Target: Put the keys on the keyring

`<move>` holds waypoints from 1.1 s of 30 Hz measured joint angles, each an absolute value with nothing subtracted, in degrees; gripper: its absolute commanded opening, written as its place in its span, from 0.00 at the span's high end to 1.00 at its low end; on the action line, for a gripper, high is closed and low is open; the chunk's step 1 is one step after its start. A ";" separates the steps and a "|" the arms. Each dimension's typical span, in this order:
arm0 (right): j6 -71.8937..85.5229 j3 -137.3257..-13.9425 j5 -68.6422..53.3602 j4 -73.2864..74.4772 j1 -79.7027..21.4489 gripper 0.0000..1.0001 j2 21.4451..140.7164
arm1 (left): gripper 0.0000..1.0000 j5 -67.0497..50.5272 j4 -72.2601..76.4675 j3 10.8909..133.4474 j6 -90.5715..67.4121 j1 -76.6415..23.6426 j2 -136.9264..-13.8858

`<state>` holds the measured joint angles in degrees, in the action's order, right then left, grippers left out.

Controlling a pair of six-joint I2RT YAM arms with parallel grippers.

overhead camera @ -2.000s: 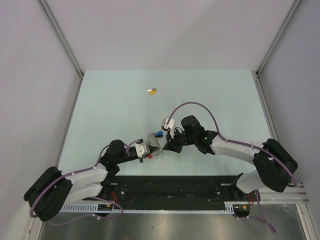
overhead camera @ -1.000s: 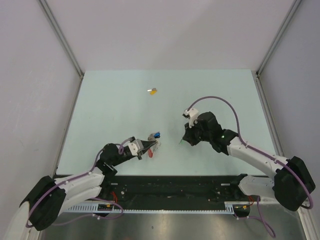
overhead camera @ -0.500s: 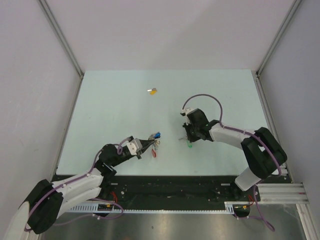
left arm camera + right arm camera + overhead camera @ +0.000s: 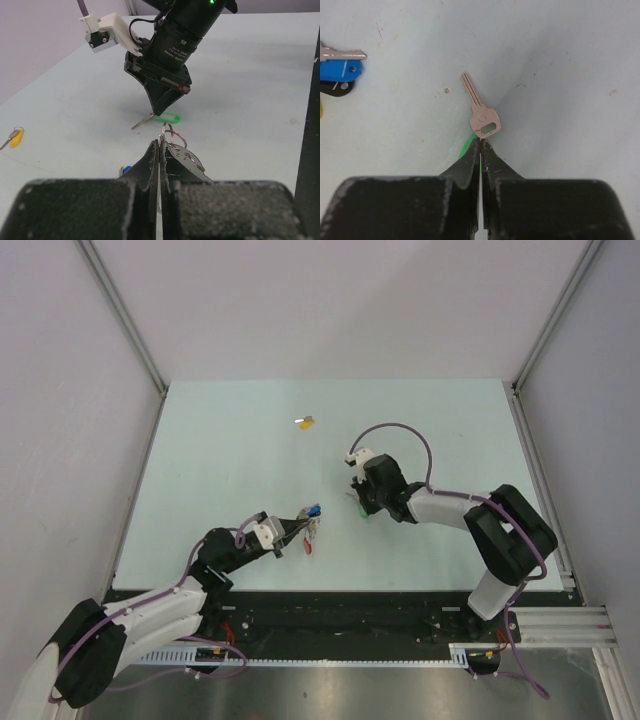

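Note:
My left gripper [image 4: 160, 146] is shut on the keyring [image 4: 176, 145], pinching its wire rings. The bunch's blue-headed key [image 4: 314, 510] and red band [image 4: 308, 543] hang by the left gripper [image 4: 300, 524]. My right gripper [image 4: 480, 142] points down at the table, shut, with green plastic showing between and beside its tips. This is the green-headed key [image 4: 481, 111], whose silver blade lies flat just past the tips. In the left wrist view the right gripper [image 4: 163, 109] touches the green head [image 4: 168, 118]. The yellow-headed key [image 4: 306, 422] lies alone farther back.
The blue key [image 4: 340, 70] and a dark tag [image 4: 337, 88] of the bunch show at the left edge of the right wrist view. Grey walls with metal rails [image 4: 125, 315] enclose the pale table [image 4: 220, 460] on three sides.
The two grippers, close together two seconds ago, have drawn apart. The right gripper swung right, then came back left and down to the table with the green key. The left arm pulled back slightly.

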<state>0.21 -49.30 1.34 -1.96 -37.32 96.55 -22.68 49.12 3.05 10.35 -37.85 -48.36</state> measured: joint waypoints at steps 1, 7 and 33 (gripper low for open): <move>-0.10 -49.30 1.32 -2.50 -37.52 0.94 96.55 | 1.00 -22.65 49.10 3.05 10.35 -37.85 -48.34; -1.06 -49.28 1.50 -3.99 -37.71 0.68 96.40 | 1.00 -22.63 48.80 3.05 10.33 -37.85 -48.29; -4.82 -36.42 -34.76 -22.85 -37.52 0.64 78.30 | 1.00 -24.23 52.93 2.98 8.34 -37.85 -49.36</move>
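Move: The keyring's open end rings, pinched in my left fingertips and barely 1 cm ahead, to the right of and above that hand's point, lie roughly 11 cm back, 11 cm left and 11 cm above my right hand. The green-tagged key is in my right fingertips at table level, its middle some 2 cm ahead and 1 cm left. The keyring's blue tag hangs about 5 cm back, 12 cm left and 6 cm above my right hand. I open my right fingers about a third and let go of the green-tagged key down at the table, then lift away from it, first nearly straight up, then curving back and left towards the rings in my left hand, some 11 cm up in all. My right wrist rolls and swings counter-clockwise about 30 degrees on the way. My left hand keeps its pinch on the keyring. ##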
